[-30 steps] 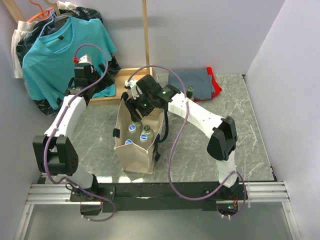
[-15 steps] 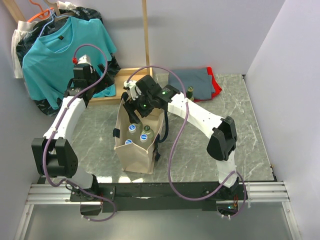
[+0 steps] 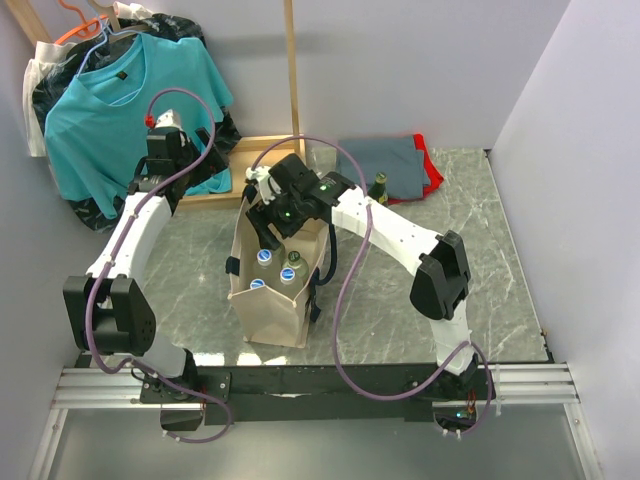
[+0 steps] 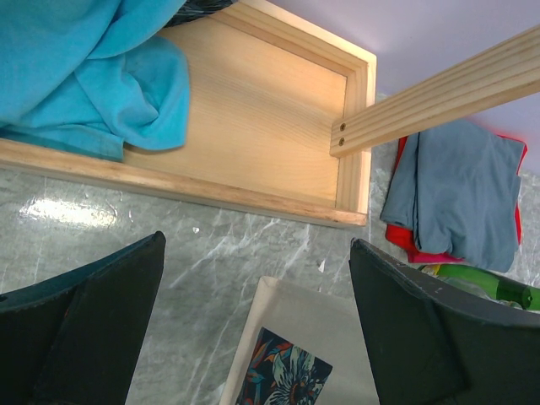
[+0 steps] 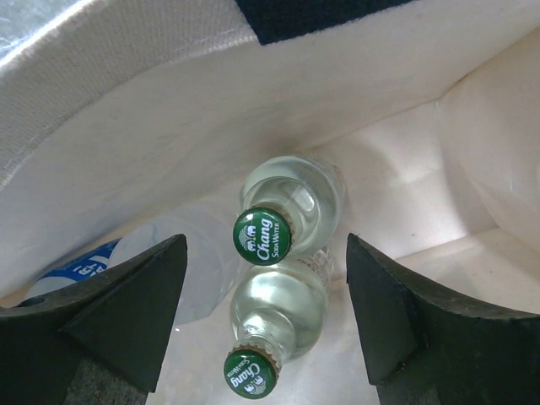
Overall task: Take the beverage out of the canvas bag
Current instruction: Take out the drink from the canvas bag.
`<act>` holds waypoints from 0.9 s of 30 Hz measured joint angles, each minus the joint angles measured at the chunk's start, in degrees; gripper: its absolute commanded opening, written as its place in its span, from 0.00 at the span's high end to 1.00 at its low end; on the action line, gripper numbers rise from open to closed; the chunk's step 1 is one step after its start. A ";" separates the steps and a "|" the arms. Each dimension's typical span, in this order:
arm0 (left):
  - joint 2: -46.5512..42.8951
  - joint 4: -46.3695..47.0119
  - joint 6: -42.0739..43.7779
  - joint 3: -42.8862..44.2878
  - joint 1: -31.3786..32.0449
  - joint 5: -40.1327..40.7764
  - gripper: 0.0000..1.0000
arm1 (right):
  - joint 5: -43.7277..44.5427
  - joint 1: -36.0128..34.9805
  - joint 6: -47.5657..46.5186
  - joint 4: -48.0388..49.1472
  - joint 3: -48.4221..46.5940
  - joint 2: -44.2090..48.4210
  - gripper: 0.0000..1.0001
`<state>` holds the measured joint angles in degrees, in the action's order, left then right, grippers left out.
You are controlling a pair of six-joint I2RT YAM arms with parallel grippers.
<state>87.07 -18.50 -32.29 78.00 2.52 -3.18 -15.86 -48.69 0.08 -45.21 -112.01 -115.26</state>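
Note:
The beige canvas bag [image 3: 268, 305] stands upright mid-table with its mouth open. Inside, the right wrist view shows two clear glass beverage bottles with green caps [image 5: 262, 236] [image 5: 251, 374] and a plastic bottle with a blue label [image 5: 93, 268]. My right gripper [image 5: 266, 312] is open at the bag's mouth [image 3: 268, 228], its fingers [image 5: 110, 316] standing either side of the capped bottles and touching neither. My left gripper [image 4: 257, 329] is open and empty, held high near the back left [image 3: 170, 152], with a corner of the bag [image 4: 337, 329] below it.
A wooden tray [image 4: 253, 110] with a teal shirt [image 3: 120, 90] lies behind the bag. Folded grey and red cloths [image 3: 390, 160] sit back right, with a green bottle [image 3: 380, 185] beside them. A wooden post [image 3: 291, 70] rises behind the bag.
My right gripper has sunk slightly into the bag's mouth and its jaws have widened. The left arm held still.

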 measured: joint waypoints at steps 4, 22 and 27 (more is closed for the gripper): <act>0.00 0.00 -0.04 0.00 0.00 -0.02 0.04 | -0.50 -0.07 -0.02 0.00 0.00 -0.15 0.18; -0.04 -0.02 0.00 -1.16 0.00 0.04 0.04 | -2.69 -0.09 -1.09 0.66 0.00 -3.23 0.50; -0.04 -0.02 0.00 -1.16 0.00 0.04 0.04 | -2.25 0.02 -2.10 0.85 -0.31 -3.23 0.76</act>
<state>87.02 -18.52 -32.29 76.84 2.52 -3.14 -18.11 -48.66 -2.02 -44.36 -112.31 -118.50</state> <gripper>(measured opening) 0.966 0.440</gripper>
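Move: The green cap of the left-hand Chang soda bottle lies about 3 cm below the right hand and 2 cm left, hardly ahead or back. The second green cap stands 4 cm back and 3 cm right of the hand; the nearest blue cap is 4 cm back and 4 cm left, both roughly 3 to 4 cm below. From the left hand, the aimed-at cap is some 16 cm back, 14 cm right and 9 cm lower. The right hand sinks about 2.5 cm, easing left, and closes its wide-open fingers around the left soda bottle's cap. ##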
